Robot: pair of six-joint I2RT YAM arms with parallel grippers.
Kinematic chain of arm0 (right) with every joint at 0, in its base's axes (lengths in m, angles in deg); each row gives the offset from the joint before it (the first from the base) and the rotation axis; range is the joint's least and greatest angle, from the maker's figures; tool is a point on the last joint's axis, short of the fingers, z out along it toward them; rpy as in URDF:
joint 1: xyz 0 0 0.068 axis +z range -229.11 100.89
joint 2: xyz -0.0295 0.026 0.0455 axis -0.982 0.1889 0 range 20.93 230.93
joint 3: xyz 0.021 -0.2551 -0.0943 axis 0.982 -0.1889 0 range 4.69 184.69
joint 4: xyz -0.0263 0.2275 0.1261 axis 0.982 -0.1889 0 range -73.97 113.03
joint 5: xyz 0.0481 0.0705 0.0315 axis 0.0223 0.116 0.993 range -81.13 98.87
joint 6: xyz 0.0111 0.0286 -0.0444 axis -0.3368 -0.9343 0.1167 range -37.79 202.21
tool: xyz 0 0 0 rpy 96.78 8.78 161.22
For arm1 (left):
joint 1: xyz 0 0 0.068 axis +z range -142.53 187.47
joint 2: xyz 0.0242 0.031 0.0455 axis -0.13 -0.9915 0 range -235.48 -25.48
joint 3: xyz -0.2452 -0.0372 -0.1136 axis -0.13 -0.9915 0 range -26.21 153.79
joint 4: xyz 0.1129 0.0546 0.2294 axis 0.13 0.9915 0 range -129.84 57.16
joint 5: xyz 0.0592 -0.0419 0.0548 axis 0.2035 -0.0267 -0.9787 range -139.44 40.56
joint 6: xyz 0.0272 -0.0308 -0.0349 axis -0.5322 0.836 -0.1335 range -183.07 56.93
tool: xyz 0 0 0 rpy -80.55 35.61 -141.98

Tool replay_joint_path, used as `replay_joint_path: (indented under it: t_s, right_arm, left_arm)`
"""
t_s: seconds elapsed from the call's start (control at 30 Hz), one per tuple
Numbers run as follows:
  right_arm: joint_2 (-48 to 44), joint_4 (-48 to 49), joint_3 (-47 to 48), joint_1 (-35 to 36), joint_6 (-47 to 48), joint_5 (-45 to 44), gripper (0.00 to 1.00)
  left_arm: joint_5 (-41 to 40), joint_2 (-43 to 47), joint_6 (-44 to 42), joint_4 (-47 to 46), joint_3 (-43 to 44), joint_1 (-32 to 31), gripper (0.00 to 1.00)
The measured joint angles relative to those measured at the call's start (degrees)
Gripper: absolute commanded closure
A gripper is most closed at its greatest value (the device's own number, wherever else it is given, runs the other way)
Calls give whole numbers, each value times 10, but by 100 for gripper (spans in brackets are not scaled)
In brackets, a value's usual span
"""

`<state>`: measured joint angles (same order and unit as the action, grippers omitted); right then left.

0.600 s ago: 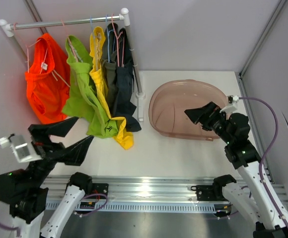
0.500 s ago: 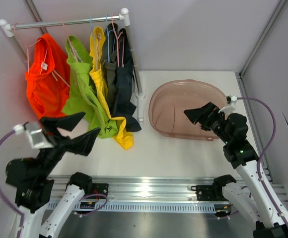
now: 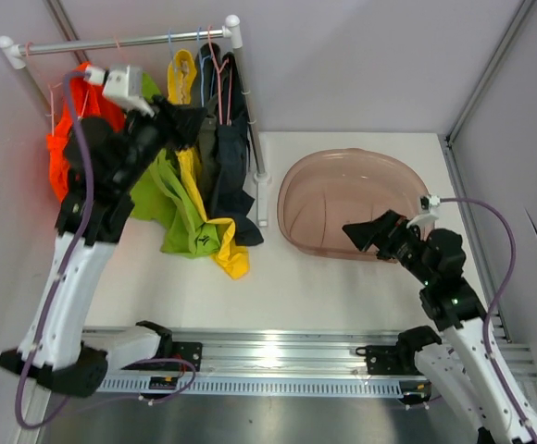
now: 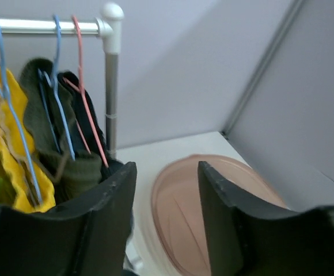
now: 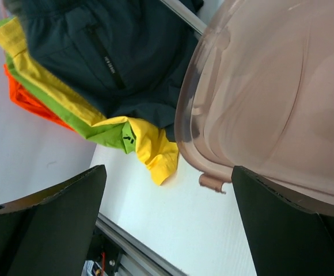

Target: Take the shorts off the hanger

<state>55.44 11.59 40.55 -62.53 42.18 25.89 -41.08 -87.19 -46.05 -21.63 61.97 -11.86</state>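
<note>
Five shorts hang on wire hangers from a rail [image 3: 120, 42]: orange [image 3: 60, 157], lime green [image 3: 171, 199], yellow [image 3: 183, 69], dark olive [image 3: 208, 139] and black [image 3: 236, 166]. My left gripper [image 3: 187, 122] is raised to the rack, in front of the lime green and yellow shorts. In the left wrist view it [image 4: 167, 195] is open and empty, with the yellow [image 4: 0, 115], olive [image 4: 40, 103] and black [image 4: 82, 112] shorts up left of it. My right gripper [image 3: 366, 231] is open and empty over the basin's near rim. The right wrist view shows the black [image 5: 115, 52] and yellow [image 5: 150, 144] shorts.
A pink translucent basin [image 3: 343, 199] sits on the white table right of the rack, and it also shows in the left wrist view [image 4: 184, 201] and right wrist view [image 5: 270, 98]. The rack's white post [image 3: 259, 157] stands between shorts and basin. Grey walls close in left, back and right.
My left arm has swung up from the near left corner to the rack, its gripper now at the lime green and yellow shorts. The right gripper has barely shifted.
</note>
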Motion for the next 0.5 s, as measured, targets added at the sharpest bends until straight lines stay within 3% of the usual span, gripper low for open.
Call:
replay_joint_path:
  t_s: [0.07,0.17,0.4,0.5]
  right_arm:
    - [-48,-32,0,0,11,0,1]
    - [-108,-79,5,1,28,-1,1]
    - [-150,-174,46,1,65,-9,1]
    - [-150,-205,59,1,79,-12,0]
  left_arm:
    - [-11,-63,-1,11,68,0,76]
    - [-26,-173,-2,28,171,-1,84]
    - [-57,-370,-6,122,386,-13,80]
    - [-74,-415,-6,144,435,-21,79]
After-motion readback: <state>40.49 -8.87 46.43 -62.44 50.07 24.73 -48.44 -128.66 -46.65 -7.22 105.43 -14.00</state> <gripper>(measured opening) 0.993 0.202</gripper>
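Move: The pink hanger carrying the navy shorts hangs about 21 cm ahead of the left hand, roughly 1 cm to its right and 3 cm above it. The rail's white end cap is some 24 cm ahead, 6 cm right and 14 cm up. A blue hanger hangs about 21 cm ahead and 3 cm left; the yellow shorts are about 20 cm ahead and 8 cm left. From the right hand the pink hanger lies some 27 cm ahead, 32 cm left and well above. The pink hanger is what the left hand closes in on: it shoots forward some 17 cm, drifting about 5 cm right, first rising slightly and then sinking, tipping down about 10 degrees while its half-open fingers draw nearly shut on nothing, ending in front of the rack's right upright. The right hand, wide open, backs off about 6 cm and a little right. ##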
